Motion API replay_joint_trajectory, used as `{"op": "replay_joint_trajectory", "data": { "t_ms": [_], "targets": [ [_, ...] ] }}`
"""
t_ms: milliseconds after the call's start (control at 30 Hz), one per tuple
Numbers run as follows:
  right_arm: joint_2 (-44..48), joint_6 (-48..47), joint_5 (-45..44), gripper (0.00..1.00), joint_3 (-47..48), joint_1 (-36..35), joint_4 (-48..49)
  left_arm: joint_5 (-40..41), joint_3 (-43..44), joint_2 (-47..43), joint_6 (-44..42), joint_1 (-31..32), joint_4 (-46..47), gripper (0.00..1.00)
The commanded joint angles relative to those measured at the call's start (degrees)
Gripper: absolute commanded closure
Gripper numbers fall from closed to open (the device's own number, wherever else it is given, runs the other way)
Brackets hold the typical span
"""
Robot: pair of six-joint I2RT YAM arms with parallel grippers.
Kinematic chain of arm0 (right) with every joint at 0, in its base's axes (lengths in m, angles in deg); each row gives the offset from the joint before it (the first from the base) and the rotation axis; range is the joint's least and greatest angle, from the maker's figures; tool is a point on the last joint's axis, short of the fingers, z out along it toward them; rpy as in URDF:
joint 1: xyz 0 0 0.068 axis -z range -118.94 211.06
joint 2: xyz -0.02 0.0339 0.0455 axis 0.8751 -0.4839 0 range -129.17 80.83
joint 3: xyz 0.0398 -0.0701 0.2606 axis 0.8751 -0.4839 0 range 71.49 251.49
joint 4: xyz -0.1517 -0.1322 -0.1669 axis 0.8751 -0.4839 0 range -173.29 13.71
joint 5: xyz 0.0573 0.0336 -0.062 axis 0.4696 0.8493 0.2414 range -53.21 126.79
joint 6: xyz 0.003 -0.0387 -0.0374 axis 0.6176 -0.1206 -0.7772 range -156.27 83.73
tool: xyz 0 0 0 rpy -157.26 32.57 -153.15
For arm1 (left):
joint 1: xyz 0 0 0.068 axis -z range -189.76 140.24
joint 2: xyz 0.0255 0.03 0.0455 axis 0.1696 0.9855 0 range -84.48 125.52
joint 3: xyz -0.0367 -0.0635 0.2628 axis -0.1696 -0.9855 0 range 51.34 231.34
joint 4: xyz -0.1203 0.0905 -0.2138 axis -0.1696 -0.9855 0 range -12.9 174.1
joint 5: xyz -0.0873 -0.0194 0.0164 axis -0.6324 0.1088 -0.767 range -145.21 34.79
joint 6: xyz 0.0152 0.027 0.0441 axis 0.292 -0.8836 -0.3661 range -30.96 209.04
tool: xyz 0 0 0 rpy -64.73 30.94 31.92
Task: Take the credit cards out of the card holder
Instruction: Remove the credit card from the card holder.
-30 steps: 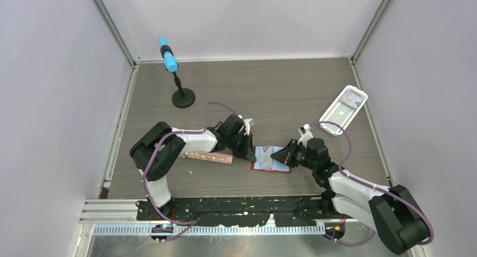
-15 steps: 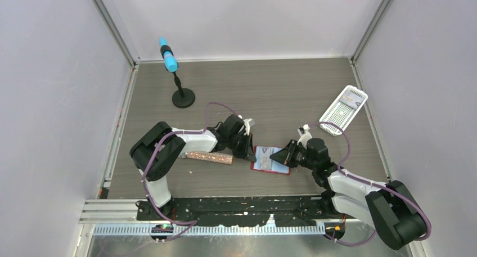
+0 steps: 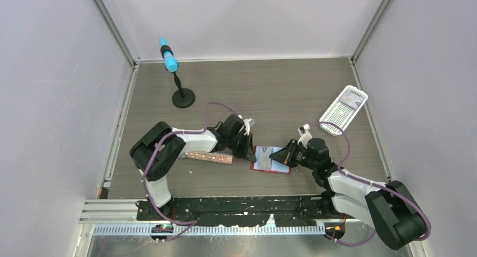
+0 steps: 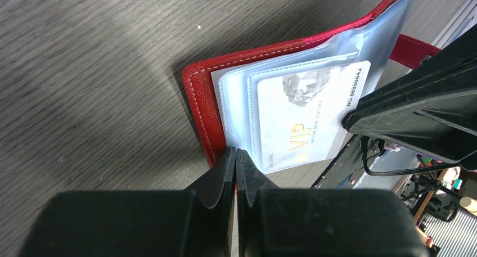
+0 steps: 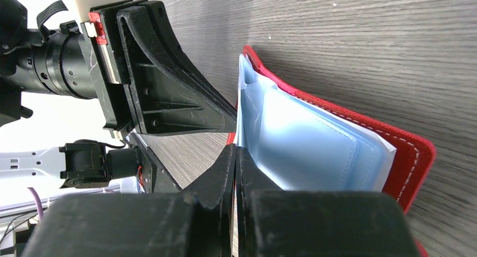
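The red card holder [image 3: 270,160] lies open on the table between the two arms. In the left wrist view its red cover [image 4: 199,105] holds clear blue pockets, and a white credit card [image 4: 304,122] marked VIP shows in the top pocket. My left gripper [image 4: 236,152] is shut on the cover's near edge, at the holder's left side [image 3: 250,150]. My right gripper [image 5: 236,150] is shut, with its tips against the corner of the blue pockets [image 5: 315,150]. Nothing shows between its jaws. Its fingers [image 4: 416,111] cover the card's right end.
A glittery pink-brown tube [image 3: 209,157] lies just left of the left gripper. A white perforated basket [image 3: 343,109] sits at the right edge of the table. A blue cylinder on a black stand [image 3: 181,94] stands at the back left.
The right arm's elbow has shifted slightly. The card holder and both grippers stay where they were.
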Motion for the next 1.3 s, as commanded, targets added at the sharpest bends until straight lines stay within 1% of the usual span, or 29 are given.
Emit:
{"op": "replay_joint_trajectory", "data": {
  "t_ms": [0, 67, 233, 333, 467, 567, 700, 867, 933, 1033, 1167, 1267],
  "targets": [
    [-0.1, 0.4, 1.4, 0.95, 0.3, 0.5, 3.8, 4.0, -1.6, 1.9, -1.2, 0.1, -2.0, 0.96],
    [0.8, 0.0, 1.2, 0.95, 0.7, 1.1, 1.7, 4.4, -1.7, 1.9, -1.2, 0.1, -2.3, 0.96],
    [4.3, -2.2, -1.0, 0.95, 1.8, 2.4, -7.9, 4.4, -2.0, 2.0, -0.9, 0.1, -2.2, 0.96],
    [5.3, -2.5, -1.0, 0.95, 1.7, 2.7, -9.2, 4.1, -2.0, 2.1, -0.5, 0.1, -1.6, 0.96],
    [5.1, -1.8, 0.0, 0.95, 0.7, 2.7, -6.9, 3.5, -2.1, 2.3, 0.2, 0.1, -1.6, 0.96],
    [6.2, -1.7, -1.0, 0.95, 0.8, 2.7, -8.7, 3.6, -2.1, 2.2, 0.3, 0.2, -1.6, 0.96],
    [10.8, -2.6, -4.3, 0.95, 2.4, 3.2, -16.0, 3.8, -2.5, 1.8, 0.2, 0.2, -1.6, 0.96],
    [19.5, -3.9, -10.0, 0.95, 5.5, 3.9, -30.6, 3.1, -2.6, 0.5, 0.5, 0.1, -1.7, 0.95],
    [23.0, -3.9, -11.5, 0.95, 6.4, 4.0, -34.3, 2.4, -2.4, -0.6, 0.8, 0.2, -1.7, 0.93],
    [27.0, -3.5, -12.0, 0.95, 7.7, 4.1, -36.8, 1.3, -1.3, -2.4, 0.9, 0.2, -2.4, 0.88],
    [29.0, -2.8, -10.5, 0.95, 9.7, 4.2, -37.0, -0.2, 1.0, -6.3, 0.2, 0.2, -5.0, 0.76],
    [30.0, -1.3, -7.4, 0.95, 9.8, 4.2, -35.0, -0.9, 2.3, -10.1, -0.4, 0.2, -6.9, 0.64]
  ]
}}
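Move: The right fingers pinch the right edge of the VIP card, still mostly in its clear sleeve. The card's middle is about 3 cm to their left and 2 below; the open card holder is centred some 4 cm straight below, and the white basket about 22 cm ahead, 32 to the right and 3 lower. The left fingers pinch the holder's left edge, with its middle about 7 cm to their right and level, and the glitter tube's middle roughly 19 cm to their left and 1 ahead. Keeping its pinch on the card's edge, the right hand draws the card rightward out of the sleeve, about 4.5 cm in all, sinking slightly at first and then rising about 5 cm with a small clockwise turn. The left fingers hold the holder's left edge still for most of the pull, then open partway, let go and start to lift, just over a centimetre. ##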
